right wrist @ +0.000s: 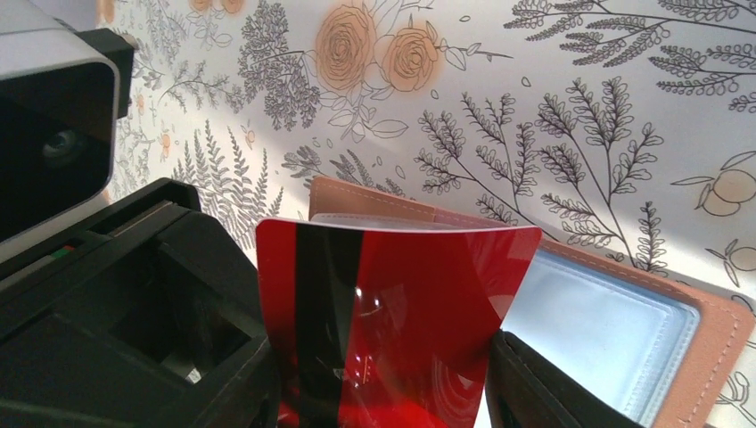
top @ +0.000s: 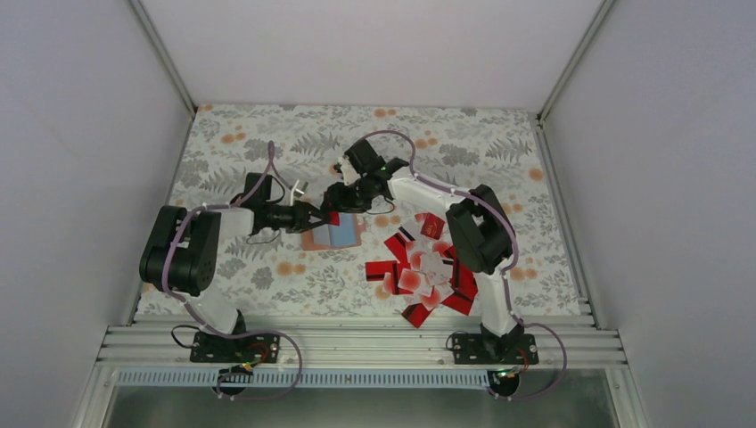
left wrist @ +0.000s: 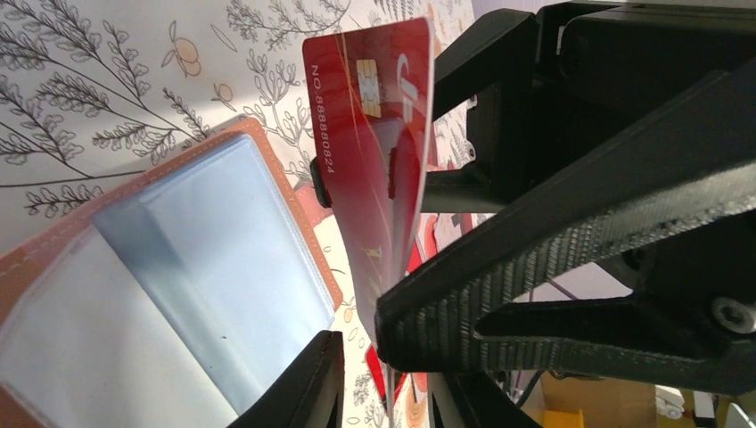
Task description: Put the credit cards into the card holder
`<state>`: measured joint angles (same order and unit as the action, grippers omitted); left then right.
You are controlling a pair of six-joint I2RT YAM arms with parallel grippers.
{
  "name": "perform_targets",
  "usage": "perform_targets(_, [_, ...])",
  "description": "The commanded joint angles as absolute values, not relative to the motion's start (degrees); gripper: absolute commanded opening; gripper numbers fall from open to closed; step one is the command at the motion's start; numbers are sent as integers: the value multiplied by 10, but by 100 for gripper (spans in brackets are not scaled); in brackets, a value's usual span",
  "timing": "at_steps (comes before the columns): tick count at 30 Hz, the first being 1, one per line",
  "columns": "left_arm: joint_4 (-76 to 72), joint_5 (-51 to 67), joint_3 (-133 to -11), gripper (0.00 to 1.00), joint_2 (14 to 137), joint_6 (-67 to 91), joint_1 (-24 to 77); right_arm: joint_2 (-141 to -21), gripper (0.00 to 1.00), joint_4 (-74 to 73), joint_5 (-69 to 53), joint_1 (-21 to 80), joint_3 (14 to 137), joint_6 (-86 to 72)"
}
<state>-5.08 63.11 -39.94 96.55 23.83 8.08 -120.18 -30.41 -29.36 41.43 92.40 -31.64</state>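
The card holder (top: 334, 234) lies open on the flowered cloth, tan outside and pale blue-grey inside; it also shows in the left wrist view (left wrist: 178, 267) and the right wrist view (right wrist: 615, 330). My right gripper (top: 337, 203) (right wrist: 383, 379) is shut on a red card with a black stripe (right wrist: 401, 303), bowed between its fingers and held on edge just above the holder. The card's chip side shows in the left wrist view (left wrist: 374, 134). My left gripper (top: 314, 217) (left wrist: 357, 352) is closing on the same card over the holder, one finger (left wrist: 303, 383) on each side of the card.
A heap of red and white cards (top: 423, 267) lies right of the holder, in front of the right arm. The two wrists are close together over the holder. Metal rails run along the table's near edge (top: 357, 343).
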Motion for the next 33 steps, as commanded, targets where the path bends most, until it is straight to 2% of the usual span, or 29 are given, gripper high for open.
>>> perform_targets(1, [-92,619,-396,22,973,260,74,-1207,55,-296,-310,425,939,-310])
perform_targets(6, [-99,610,-393,14,973,270,74,-1208,56,-289,-315,427,937,-314])
perform_targets(9, [-97,610,-394,4,973,271,75,-1209,58,-288,-316,428,937,-316])
perform_targets(12, [-94,608,-394,2,969,271,75,-1208,62,-289,-312,428,937,-319])
perform_targets(13, [-92,608,-394,2,968,271,75,-1207,66,-290,-309,428,937,-319])
perform_targets(15, [-81,603,-394,2,962,270,74,-1204,83,-296,-297,428,938,-319])
perform_targets(18, [-58,592,-387,2,945,273,75,-1199,99,-304,-278,422,937,-322])
perform_targets(33, [60,558,-344,2,873,253,75,-1177,99,-220,-335,400,868,-364])
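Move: The credit card stands upright in the right fingers, which hold it by its edges. Its middle is about 2 cm right of the left hand point at the same height, and 2 cm back of and 2 cm below the right one. The open card holder lies some 8 cm below both hands, 4 cm back from the left hand; from the right, 6 cm back and 1 cm left. Its clear pocket is 3 cm left and 4 cm back of the left hand, its blue pocket 4 cm right and 3 cm back. Closing almost in place around the card, the left fingers pinch its two faces while the right hand holds still; the right fingers then spread wide and let go of the edges. The left hand draws the card back about 3 cm and slightly left over the holder, tilting some 10 degrees, and the emptied right hand sinks about 1 cm. ##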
